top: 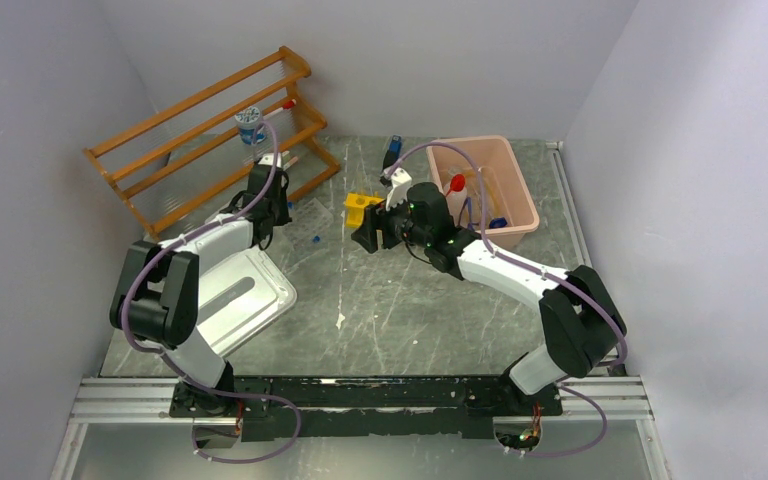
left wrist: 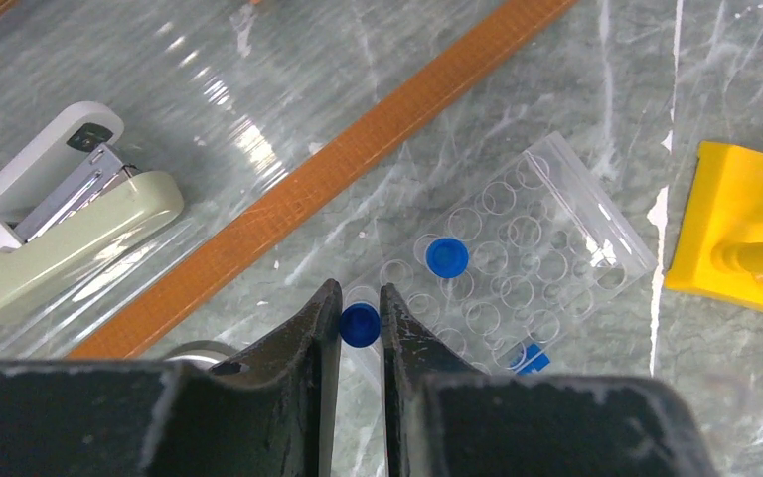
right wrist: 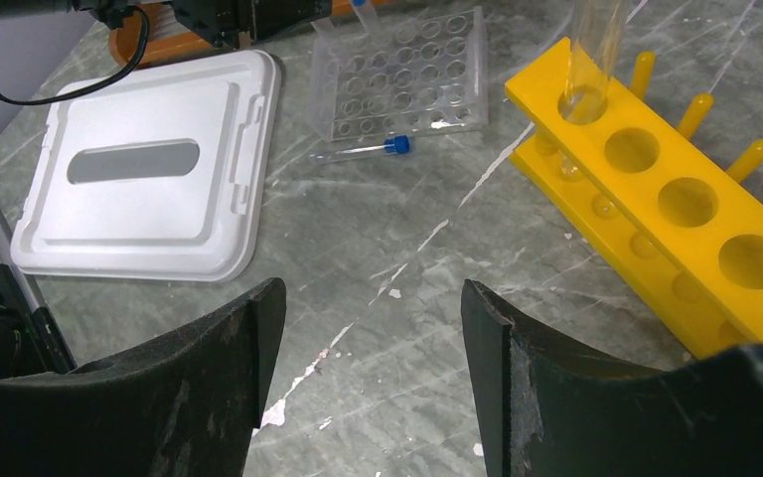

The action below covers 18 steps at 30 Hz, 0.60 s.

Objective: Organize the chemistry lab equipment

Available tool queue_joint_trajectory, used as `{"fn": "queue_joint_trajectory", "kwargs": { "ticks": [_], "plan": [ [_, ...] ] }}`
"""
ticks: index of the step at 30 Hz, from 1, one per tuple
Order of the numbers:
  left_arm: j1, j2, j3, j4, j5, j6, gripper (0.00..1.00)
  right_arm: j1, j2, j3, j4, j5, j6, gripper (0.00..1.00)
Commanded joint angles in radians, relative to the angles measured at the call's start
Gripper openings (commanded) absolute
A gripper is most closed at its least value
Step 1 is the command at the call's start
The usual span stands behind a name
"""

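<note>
My left gripper [left wrist: 358, 293] is shut on a blue-capped clear tube [left wrist: 360, 325], held upright at the near edge of a clear plastic tube rack [left wrist: 546, 214]. A second blue-capped tube [left wrist: 447, 256] stands in that rack. Another blue-capped tube [right wrist: 368, 151] lies loose on the table in front of the clear rack [right wrist: 402, 75]. My right gripper [right wrist: 373, 298] hangs open above bare table, beside a yellow tube rack [right wrist: 656, 199] that holds one clear tube [right wrist: 596, 50]. A red-capped squeeze bottle [top: 457, 185] stands in the pink bin [top: 522, 185].
A wooden shelf rack [top: 210, 130] stands at the back left, with a white and green stapler [left wrist: 60, 229] by its base. A white lid [top: 245, 295] lies near the left arm. A small blue item [top: 392, 150] sits behind the yellow rack [top: 362, 205].
</note>
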Motion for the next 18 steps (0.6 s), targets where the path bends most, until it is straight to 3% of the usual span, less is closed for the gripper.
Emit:
{"fn": "queue_joint_trajectory", "kwargs": {
  "ticks": [1, 11, 18],
  "plan": [
    [0.007, 0.019, -0.005, 0.013, -0.013, -0.011, 0.22, -0.008, 0.001, 0.024, 0.028, -0.002, 0.003, 0.68],
    [0.007, 0.018, -0.011, 0.007, -0.026, -0.03, 0.3, -0.012, 0.008, 0.031, 0.03, -0.014, 0.001, 0.68],
    [0.007, -0.065, 0.008, -0.039, -0.022, -0.06, 0.54, -0.014, 0.003, 0.035, 0.027, -0.016, 0.004, 0.68]
  ]
}}
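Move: Straight below the left hand, its middle some 4 cm under the finger point, the capped test tube stands in the clear rack; the rack's centre is about 5 cm right and 1 cm ahead of that hand. A second capped tube is 3 cm right, 2 cm ahead; a loose tube lies 5 cm right, 6 cm back. From the right hand the gripped tube is roughly 17 cm left, 8 cm ahead and 12 cm lower. Opening steadily, the left fingers part from almost shut on the blue cap to about half open, one to each side of the cap, ending the grip on the tube in the corner of the clear rack. Meanwhile the left hand stays nearly in place, sinking under 1 cm and easing about half a centimetre back, without lifting away yet. ##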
